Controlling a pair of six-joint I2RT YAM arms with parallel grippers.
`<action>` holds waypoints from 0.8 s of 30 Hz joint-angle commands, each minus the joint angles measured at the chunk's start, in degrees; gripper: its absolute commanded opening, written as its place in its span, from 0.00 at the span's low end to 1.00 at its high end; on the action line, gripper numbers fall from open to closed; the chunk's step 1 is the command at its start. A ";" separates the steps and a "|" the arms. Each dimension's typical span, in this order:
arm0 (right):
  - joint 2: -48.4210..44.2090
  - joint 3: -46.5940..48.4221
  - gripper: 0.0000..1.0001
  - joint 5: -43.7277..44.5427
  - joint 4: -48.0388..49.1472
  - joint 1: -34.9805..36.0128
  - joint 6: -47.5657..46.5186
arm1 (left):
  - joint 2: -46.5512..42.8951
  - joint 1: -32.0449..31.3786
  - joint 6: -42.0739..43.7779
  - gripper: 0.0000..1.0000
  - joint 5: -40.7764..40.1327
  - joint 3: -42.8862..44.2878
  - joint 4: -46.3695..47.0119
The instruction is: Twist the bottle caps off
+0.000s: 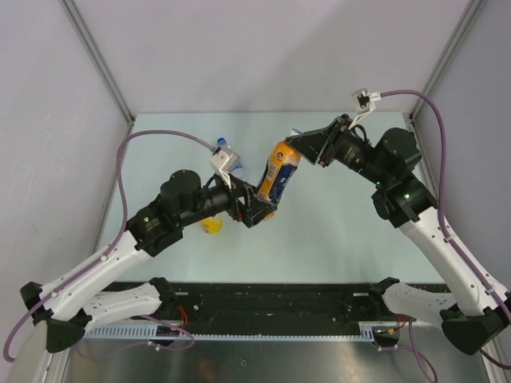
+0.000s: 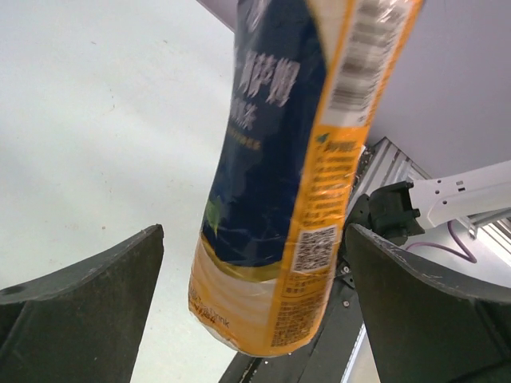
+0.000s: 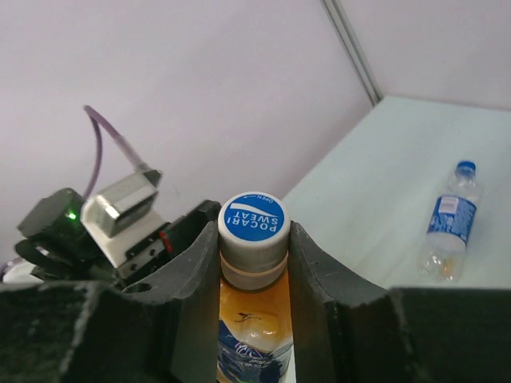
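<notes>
The orange bottle (image 1: 275,179) with a dark blue label hangs tilted above the table. My right gripper (image 3: 254,239) is shut on its cap (image 3: 254,217), whitish on the side with a blue printed top. My left gripper (image 2: 254,235) stands open round the bottle's base (image 2: 271,295), its fingers (image 2: 88,303) apart from the plastic on both sides. The clear bottle (image 3: 449,227) with a blue label and blue cap (image 3: 465,167) lies on the table behind the left arm. The yellow bottle (image 1: 211,225) is partly hidden under the left arm.
Pale walls with metal corner posts (image 1: 100,60) close in the table at the back and sides. A black rail (image 1: 271,299) runs along the near edge between the arm bases. Purple cables (image 1: 160,136) loop above both arms.
</notes>
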 commanded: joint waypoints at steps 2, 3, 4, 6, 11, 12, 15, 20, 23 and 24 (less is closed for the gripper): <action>-2.20 0.33 0.00 1.97 5.72 0.54 1.75 | 0.67 0.38 1.54 0.98 2.08 2.30 1.02; -2.27 0.33 0.00 1.94 5.76 0.58 1.96 | 0.95 0.36 1.52 0.97 2.33 2.29 1.04; -2.39 0.33 0.00 1.93 5.74 0.64 2.15 | 1.17 0.40 1.55 0.95 2.67 2.28 1.04; -2.55 0.33 0.00 1.92 5.55 0.73 2.34 | 1.60 0.38 1.51 0.89 3.34 2.28 1.03; -2.63 0.31 0.00 1.97 5.09 0.83 2.75 | 3.16 0.41 1.60 0.75 6.17 2.28 1.05; -2.57 0.32 0.00 1.94 4.92 0.90 2.81 | 3.46 0.38 1.68 0.71 6.83 2.28 1.05; -2.23 0.33 0.00 2.12 4.10 0.96 2.71 | 4.07 0.36 1.74 0.53 7.83 2.11 1.05; -1.37 0.33 0.10 2.74 2.21 0.97 1.93 | 3.62 0.42 2.42 0.29 7.22 1.13 1.05; -0.91 0.33 0.42 3.55 1.89 0.86 1.19 | 2.77 0.37 3.58 0.24 5.91 0.03 0.93; -0.79 0.33 0.53 3.74 1.87 0.74 0.93 | 2.43 0.40 3.95 0.24 5.42 -0.38 0.82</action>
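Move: The orange bottle stands steeply tilted, its cap between the right fingers. Its middle is some 3 cm ahead of the open left hand, 6 cm to the right and 6 cm above, with its bottom end about 3 cm right and 2 cm below. From the right hand its middle is roughly 3 cm back, 4 cm left, 8 cm below. About 30 cm below the left hand lie the yellow bottle, 12 cm ahead and 15 cm left, and the water bottle, 27 cm ahead and 9 cm left. Closing from wide open, the left fingers clamp around the lower end of the orange bottle while that hand sinks about 2 cm, slides nearly as far right into the bottle and turns slightly clockwise. The right fingers stay about the cap as that hand rises some 2 cm and settles back a little, its grip just starting to ease at the end. ##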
